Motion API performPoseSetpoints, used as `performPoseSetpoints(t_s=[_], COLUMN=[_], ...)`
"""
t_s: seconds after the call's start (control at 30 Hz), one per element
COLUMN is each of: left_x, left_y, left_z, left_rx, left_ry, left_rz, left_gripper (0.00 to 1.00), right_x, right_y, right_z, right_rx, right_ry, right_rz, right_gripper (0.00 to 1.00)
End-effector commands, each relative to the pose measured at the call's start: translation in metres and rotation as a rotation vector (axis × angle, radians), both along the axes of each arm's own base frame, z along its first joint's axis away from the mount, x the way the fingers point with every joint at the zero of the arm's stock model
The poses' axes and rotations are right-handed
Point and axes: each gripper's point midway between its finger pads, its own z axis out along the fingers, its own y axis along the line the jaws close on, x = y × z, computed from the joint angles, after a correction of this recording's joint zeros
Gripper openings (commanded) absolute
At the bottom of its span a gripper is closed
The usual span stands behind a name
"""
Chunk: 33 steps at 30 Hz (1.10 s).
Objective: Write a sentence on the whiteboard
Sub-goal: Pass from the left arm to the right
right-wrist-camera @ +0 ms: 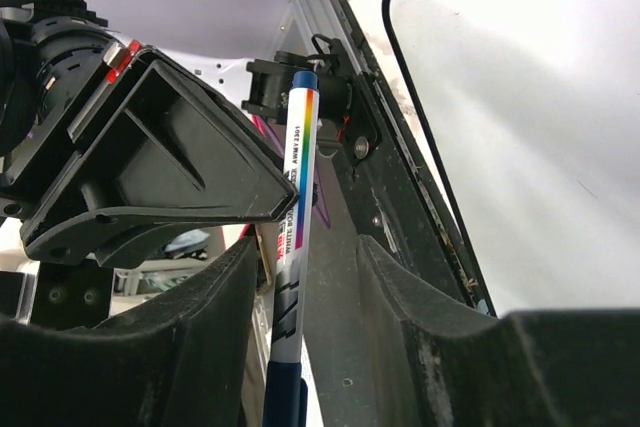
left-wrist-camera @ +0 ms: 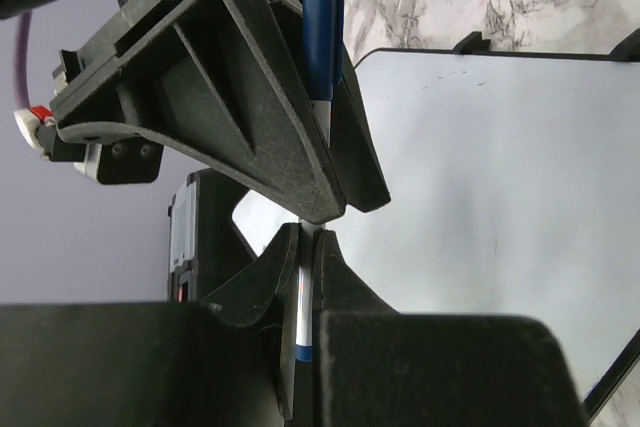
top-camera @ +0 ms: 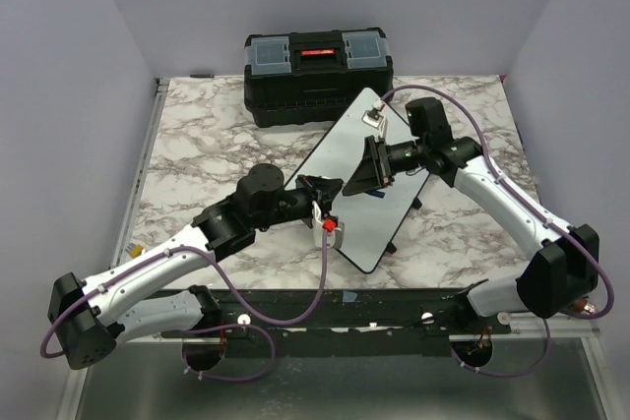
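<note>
The whiteboard [top-camera: 379,213] lies slantwise on the marble table, white with a thin black rim; it also fills the right of the left wrist view [left-wrist-camera: 500,177] and the right wrist view [right-wrist-camera: 540,127]. The sentence is out of view; the board surface that shows is blank. Above the board's left edge my left gripper [top-camera: 325,191] [left-wrist-camera: 308,232] is shut on the white barrel of a marker [left-wrist-camera: 300,292]. My right gripper [top-camera: 366,172] [right-wrist-camera: 310,252] faces it, open around the same marker [right-wrist-camera: 298,207] near its blue cap [left-wrist-camera: 322,37], with a gap on one side.
A black toolbox [top-camera: 317,74] stands at the back of the table, just beyond the board's far corner. The marble tabletop [top-camera: 197,145] has a metal rail along its left edge. Grey walls close in on the left and right.
</note>
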Motion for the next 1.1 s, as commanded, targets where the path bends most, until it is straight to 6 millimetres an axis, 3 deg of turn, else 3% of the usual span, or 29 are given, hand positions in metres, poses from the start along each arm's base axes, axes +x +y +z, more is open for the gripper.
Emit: performPoseSetpoints(t_s=[0.0,0.13,0.37,0.43,0.53,0.57,0.67,0.73,0.93,1.07], left_x=[-0.012,-0.016,-0.015,-0.01,0.002,0.006,0.014,0.019,0.024,0.037], left_y=[-0.006,-0.008,-0.014,-0.016,-0.013,-0.01,-0.002,0.005,0.029,0.054], left_z=[0.014,0.018,0.022,0.028,0.037,0.043,0.05,0.057,0.079,0.11], left_rx=[0.003,-0.001,-0.014,-0.036,-0.101,-0.127,-0.198,-0.243,-0.432,-0.655], left_ry=[-0.049,-0.06,-0.068,-0.067,-0.073,-0.094,-0.071,-0.048,0.04,0.13], left_rz=[-0.116,-0.151,-0.167,-0.145,-0.069,-0.042,0.043,0.095,0.202,0.347], left_gripper=[0.0,0.0,0.0,0.0,0.27,0.4,0.68,0.95,0.99,0.98], right_x=[-0.007,-0.01,-0.013,-0.013,-0.009,-0.003,0.014,0.023,0.067,0.079], right_y=[0.005,0.007,0.013,0.013,0.012,0.011,0.008,0.005,-0.01,-0.009], right_z=[-0.005,-0.007,-0.005,-0.006,-0.006,-0.007,-0.012,-0.012,-0.003,0.027], right_rx=[0.013,0.016,0.038,0.036,0.019,-0.006,-0.08,-0.105,-0.167,-0.036], right_ry=[0.012,0.017,0.023,0.02,-0.003,-0.019,-0.063,-0.082,-0.173,-0.246], right_rz=[0.041,0.053,0.075,0.072,0.04,0.003,-0.106,-0.164,-0.458,-0.555], right_gripper=[0.45,0.36,0.03,0.01,0.01,0.01,0.01,0.01,0.01,0.01])
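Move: The marker is still in my left hand, pinched by its tail half; its middle lies about 4 cm to the right of that hand, at the same height. My half-open right fingers already straddle it near the cap, its middle about 1 cm to their left. The whiteboard's centre is about 12 cm ahead of my right hand, 3 cm to its right and 20 cm below; the toolbox stands roughly 40 cm ahead and 9 cm to its left, about 12 cm lower. I close my right fingers on the marker just before the cap, both hands easing back barely a centimetre; once they grip, I open my left fingers wide. Then my right hand carries the marker about 6 cm forward over the whiteboard, swinging some 20 degrees clockwise, while my left backs off, mainly up about 6 cm and a little forward and left, its fingertips tipping up. ##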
